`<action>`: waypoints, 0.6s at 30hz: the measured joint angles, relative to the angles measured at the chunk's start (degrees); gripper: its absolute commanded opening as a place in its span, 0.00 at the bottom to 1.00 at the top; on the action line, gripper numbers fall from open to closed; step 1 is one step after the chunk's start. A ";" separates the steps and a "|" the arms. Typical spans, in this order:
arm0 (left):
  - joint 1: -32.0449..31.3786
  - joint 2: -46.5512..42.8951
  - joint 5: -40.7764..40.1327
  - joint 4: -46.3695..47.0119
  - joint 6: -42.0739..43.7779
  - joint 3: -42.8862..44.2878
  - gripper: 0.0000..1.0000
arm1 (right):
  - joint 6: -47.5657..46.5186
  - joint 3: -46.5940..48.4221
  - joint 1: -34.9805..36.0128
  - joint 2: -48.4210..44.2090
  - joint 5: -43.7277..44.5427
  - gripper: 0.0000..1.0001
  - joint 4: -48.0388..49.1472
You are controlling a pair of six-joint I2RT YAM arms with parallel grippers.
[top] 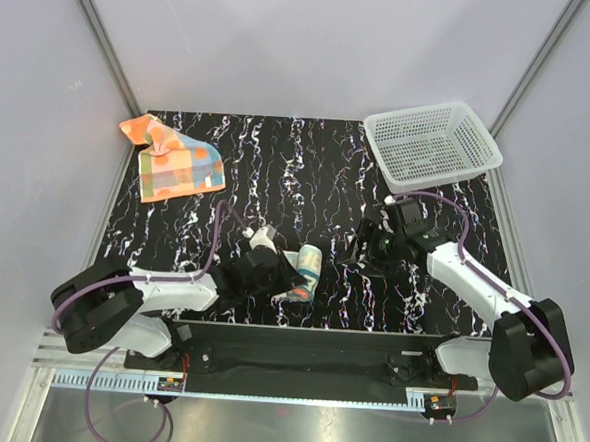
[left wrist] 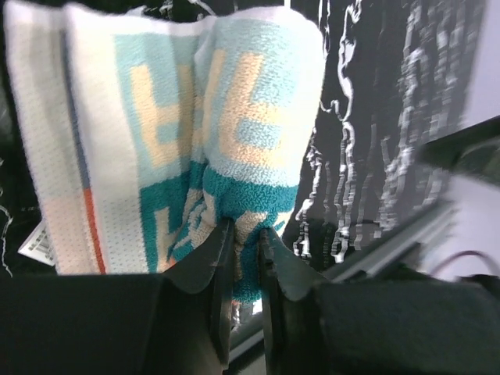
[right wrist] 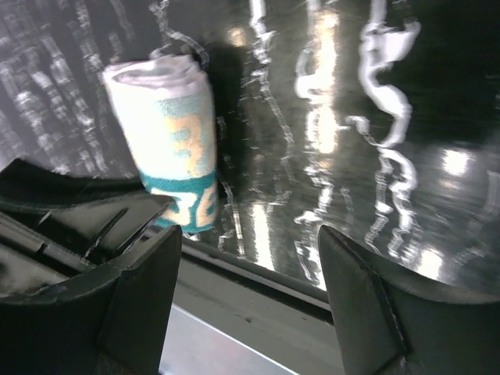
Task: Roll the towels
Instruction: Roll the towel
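The cream towel with teal and orange lettering [top: 306,272] lies rolled near the table's front middle. My left gripper [top: 284,276] is shut on its near teal edge; in the left wrist view the fingers [left wrist: 221,258] pinch the cloth [left wrist: 226,133] between them. My right gripper [top: 356,253] stands open to the right of the roll, apart from it, with nothing between its fingers [right wrist: 148,273]; the roll [right wrist: 168,144] shows upper left in its view. The orange towel with coloured patches [top: 174,161] lies partly bunched at the back left.
A white mesh basket [top: 432,141] stands at the back right corner. The table is black with white marbling [top: 298,171]. Grey walls close in on both sides. The metal rail [top: 305,392] runs along the near edge.
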 measured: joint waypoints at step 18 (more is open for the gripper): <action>5.66 7.10 9.40 38.14 -23.89 -19.06 0.00 | 7.82 -14.47 9.03 9.88 -8.70 0.77 42.73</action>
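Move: The left hand already pinches the rabbit towel's roll; the roll's middle lies about 2 cm ahead of its pads, 2 cm to the right and 1 cm lower. From the open right hand the roll is some 12 cm to the left, 4 cm back and 6 cm down, with the folded towel end roughly 5 cm farther left. The basket stands about 26 cm ahead of the right hand and 16 cm to its right. The right hand sweeps left about 8.5 cm towards the roll, sinking some 3.5 cm on the way, its fingers staying wide open while the wrist rolls roughly 15 degrees, left side up, and swings a little counter-clockwise, to bring the gap up to the roll's right side. The left hand keeps its pinch and turns with the towel by some 25 degrees, its left side dipping so the fingers lie flatter and point more to the right, as it eases nearly 2 cm left and about 1 cm down. ##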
